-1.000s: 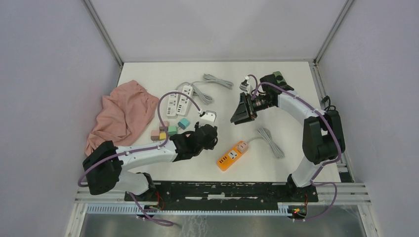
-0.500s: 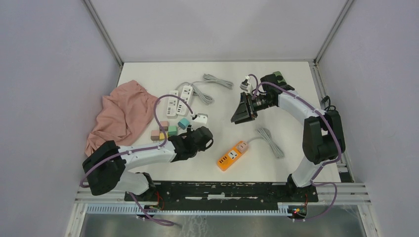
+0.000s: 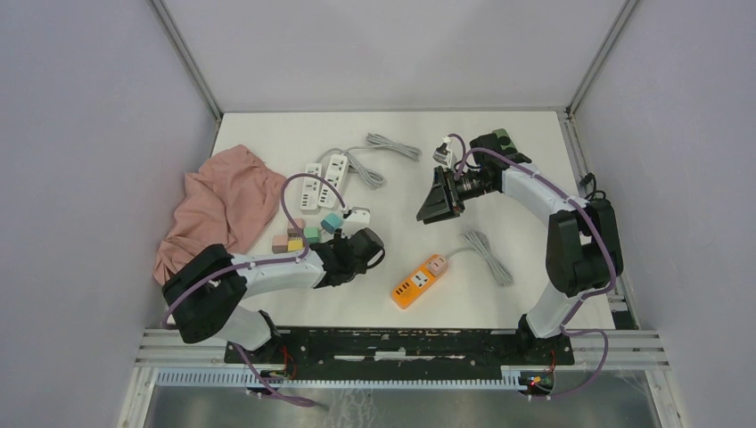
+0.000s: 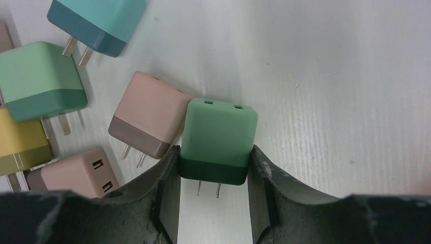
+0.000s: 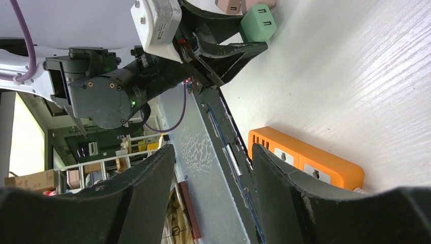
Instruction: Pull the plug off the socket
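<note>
My left gripper [image 4: 213, 163] is shut on a green plug [image 4: 218, 137], gripping its dark base with the two prongs pointing back between the fingers. The plug hangs low over the white table, touching a pink plug [image 4: 150, 121]. From above, the left gripper [image 3: 334, 251] sits beside the cluster of loose plugs [image 3: 303, 236]. The orange socket strip [image 3: 419, 280] lies to the right of it, with a pink block [image 3: 437, 264] on its far end. My right gripper [image 3: 437, 201] hovers open and empty behind the strip, which shows as the orange strip [image 5: 305, 157] in its wrist view.
Teal [image 4: 94, 23], green [image 4: 40, 81], yellow [image 4: 20, 147] and pink [image 4: 76, 173] plugs lie left of the held one. Two white power strips [image 3: 323, 181] with grey cords lie behind. A pink cloth [image 3: 223, 205] covers the left side. The orange strip's grey cable [image 3: 486, 254] coils right.
My left gripper has carried the green plug to the left, away from the orange strip and up against the loose plugs. The right arm has held still.
</note>
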You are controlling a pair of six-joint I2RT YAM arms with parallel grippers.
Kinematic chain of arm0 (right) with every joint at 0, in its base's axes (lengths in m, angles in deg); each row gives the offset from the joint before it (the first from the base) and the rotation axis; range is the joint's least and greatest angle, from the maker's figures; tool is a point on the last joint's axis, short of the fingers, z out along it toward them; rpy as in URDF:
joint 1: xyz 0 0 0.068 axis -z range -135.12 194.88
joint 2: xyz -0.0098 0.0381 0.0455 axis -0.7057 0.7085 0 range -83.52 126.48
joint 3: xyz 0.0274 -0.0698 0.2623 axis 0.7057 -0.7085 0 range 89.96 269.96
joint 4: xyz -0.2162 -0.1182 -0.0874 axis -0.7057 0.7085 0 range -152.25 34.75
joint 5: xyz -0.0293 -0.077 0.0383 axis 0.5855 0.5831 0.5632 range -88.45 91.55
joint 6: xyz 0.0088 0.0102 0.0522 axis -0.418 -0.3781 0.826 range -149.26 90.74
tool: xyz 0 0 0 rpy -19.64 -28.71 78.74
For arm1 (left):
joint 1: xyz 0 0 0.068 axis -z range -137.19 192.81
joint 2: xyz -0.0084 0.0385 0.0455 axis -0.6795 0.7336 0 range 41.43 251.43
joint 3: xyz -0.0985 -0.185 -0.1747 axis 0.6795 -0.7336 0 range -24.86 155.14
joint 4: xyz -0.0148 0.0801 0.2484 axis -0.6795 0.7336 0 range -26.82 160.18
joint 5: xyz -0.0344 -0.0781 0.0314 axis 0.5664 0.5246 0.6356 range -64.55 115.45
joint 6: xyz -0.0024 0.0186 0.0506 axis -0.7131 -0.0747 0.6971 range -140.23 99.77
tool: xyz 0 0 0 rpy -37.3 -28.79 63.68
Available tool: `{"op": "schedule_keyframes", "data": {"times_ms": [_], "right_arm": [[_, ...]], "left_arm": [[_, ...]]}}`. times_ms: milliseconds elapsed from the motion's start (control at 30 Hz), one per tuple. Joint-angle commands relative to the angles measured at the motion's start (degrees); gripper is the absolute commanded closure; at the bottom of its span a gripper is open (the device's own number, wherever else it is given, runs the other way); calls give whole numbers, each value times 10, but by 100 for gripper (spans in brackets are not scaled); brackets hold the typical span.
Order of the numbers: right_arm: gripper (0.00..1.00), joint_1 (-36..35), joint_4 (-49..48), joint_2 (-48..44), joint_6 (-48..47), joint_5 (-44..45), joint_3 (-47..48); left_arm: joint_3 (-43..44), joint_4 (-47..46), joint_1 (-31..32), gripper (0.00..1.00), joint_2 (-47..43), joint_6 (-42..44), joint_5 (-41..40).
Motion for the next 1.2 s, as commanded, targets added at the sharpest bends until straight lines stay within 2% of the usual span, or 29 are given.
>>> {"op": "schedule_keyframes", "data": {"times_ms": [0,67,167,300,400,500,667,833,1167], "right_arm": [[37,3,-4,0,-13,-10,24],[37,4,-4,0,-12,-11,25],[37,3,-4,-1,-13,-11,26],[37,3,-4,0,-13,-11,26],[37,4,-3,-1,-14,-12,25],[37,4,-1,-1,-16,-12,26],[37,5,5,-2,-22,-11,29],[37,5,19,-6,-40,-8,36],[37,8,37,-23,-73,2,41]], "left_arm": [[1,-13,-8,95,9,-28,-12],[1,-11,-11,92,12,-30,-11],[2,-7,-14,83,15,-31,-12],[10,5,-16,62,11,-33,-13],[15,13,-16,40,1,-31,-13],[20,20,-15,30,-12,-28,-10],[28,30,-15,26,-39,-19,-3],[31,22,-15,24,-75,2,42],[-10,-79,-15,19,-146,55,164]]}}
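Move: Just under the left hand, which still holds the green plug, lies its set-down spot, about 1 cm left and 1 cm lower. A pink plug sits about 4 cm left and 2 cm ahead of the hand, the teal plug some 8 cm ahead and 4 cm left, another green plug about 5 cm ahead and 8 cm left. The orange socket strip is roughly 16 cm right and 6 cm back. From the right hand the spot lies about 18 cm left, 4 cm back and 14 cm below. Easing the held green plug about 1 cm left and nearly as far down beside the pink plug, the left hand pauses, opens its fingers from half to well open and lets go. It then climbs some 6 cm clear, swinging about 4 cm right towards the orange strip, while the wrist rolls some 15 degrees, its left side dipping. ##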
